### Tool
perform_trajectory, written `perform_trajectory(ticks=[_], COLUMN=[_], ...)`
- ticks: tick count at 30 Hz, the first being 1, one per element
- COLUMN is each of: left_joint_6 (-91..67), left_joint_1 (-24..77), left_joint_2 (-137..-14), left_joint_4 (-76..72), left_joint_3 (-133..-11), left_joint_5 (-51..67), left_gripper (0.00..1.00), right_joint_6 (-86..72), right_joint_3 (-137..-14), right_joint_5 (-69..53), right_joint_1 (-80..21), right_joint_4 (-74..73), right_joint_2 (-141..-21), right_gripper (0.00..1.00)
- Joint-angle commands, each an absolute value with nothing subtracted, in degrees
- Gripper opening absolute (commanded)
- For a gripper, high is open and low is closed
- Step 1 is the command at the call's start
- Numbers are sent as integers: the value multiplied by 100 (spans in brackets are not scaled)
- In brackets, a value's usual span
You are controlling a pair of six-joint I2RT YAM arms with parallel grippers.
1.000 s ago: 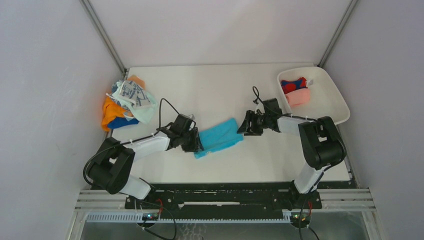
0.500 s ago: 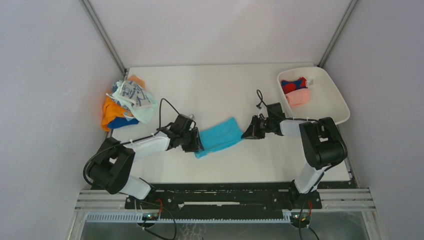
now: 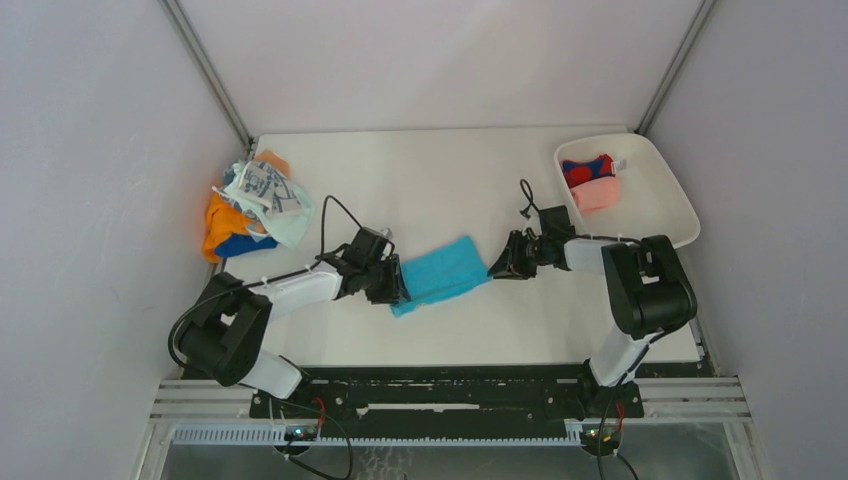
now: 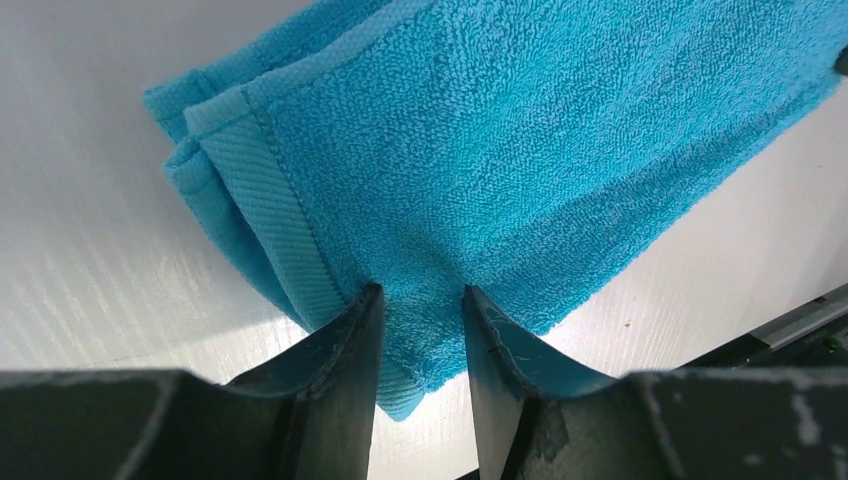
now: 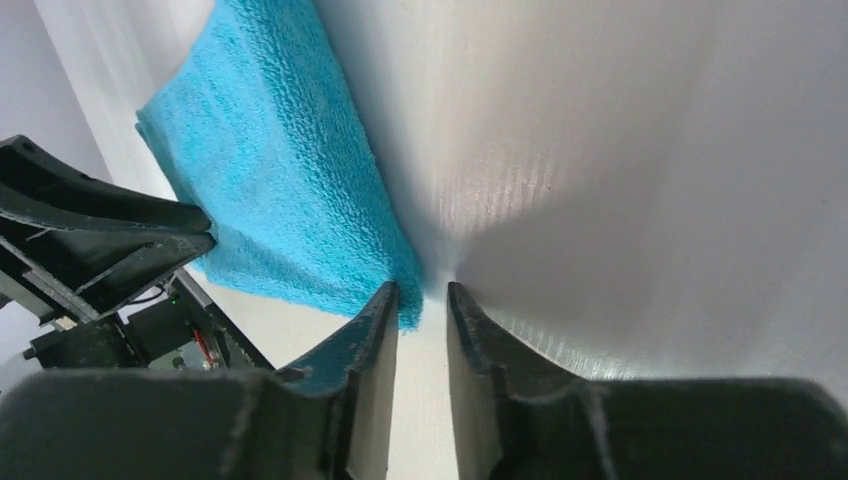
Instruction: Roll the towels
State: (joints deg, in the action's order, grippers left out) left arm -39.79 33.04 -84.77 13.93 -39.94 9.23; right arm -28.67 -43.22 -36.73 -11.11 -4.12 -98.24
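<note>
A bright blue towel (image 3: 440, 272) lies folded on the white table, mid-front. My left gripper (image 3: 395, 283) is part open at its left end, and in the left wrist view the terry fold (image 4: 500, 130) lies between the parted fingers (image 4: 420, 292). My right gripper (image 3: 497, 268) sits low at the towel's right edge. Its jaws (image 5: 422, 287) stand a narrow gap apart. The towel's corner (image 5: 270, 170) touches the left fingertip, and bare table shows in the gap. More towels (image 3: 255, 205) are heaped at the far left.
A white tray (image 3: 650, 205) at the back right holds a rolled red-and-blue towel (image 3: 588, 170) and a pink one (image 3: 598, 193). The enclosure's walls stand close on both sides. In the right wrist view the left arm's gripper (image 5: 90, 240) shows beyond the towel.
My right gripper has slid a little nearer and rightward along the towel's right edge, and its jaws have narrowed. The left gripper and the towel have barely moved.
</note>
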Motion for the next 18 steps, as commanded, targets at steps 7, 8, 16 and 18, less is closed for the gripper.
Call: perform_trajectory(ticks=[7,8,16,18], left_joint_6=[-3753,-3751,-3820,-3820], left_joint_1=[3280,3283,3279,3278], left_joint_2=[-8620,-8635,-8725,-8730], left_joint_4=[2109,2109,1999,1995], left_joint_3=[-4537,-4542,-4397,-4359], left_joint_5=[650,642,655,646], left_gripper=[42,42,42,42], right_joint_6=[-3555,-3704,-5273,-5741], right_joint_3=[-4336,-4333,-4341,-4348], right_joint_5=[-3757,-3824,-4335,-4435], right_joint_1=[-1332,-1416,-2458,-2687], right_joint_4=[785,1045,3918,4785], right_joint_2=[-8705,-8679,-9696,-10190], right_gripper=[47,50,61,61])
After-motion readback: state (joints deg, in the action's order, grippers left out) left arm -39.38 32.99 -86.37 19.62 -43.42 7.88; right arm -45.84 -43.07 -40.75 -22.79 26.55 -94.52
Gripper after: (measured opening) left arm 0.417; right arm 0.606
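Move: The folded blue towel's middle lies about 9 cm to the right gripper's left, level with it fore and aft and about 1 cm lower; the right fingertips are at the towel's right near corner. The left gripper stands on the towel's left end, some 16 cm left of the right one and 4 cm nearer the bases. The pink roll in the bin is about 17 cm ahead and 21 cm to the right of the right hand. From the left gripper, the towel's middle is about 4 cm ahead and 8 cm right. Bring the right gripper clear of the towel's right near corner, opening its fingers widely as it rises about 10 cm, then swing it some 10 cm left and slightly forward over the towel, rolling its left side up and tipping the fingers upward, nearly 20 degrees each. Keep the left gripper in place, half-open tips still on the towel's left end. ##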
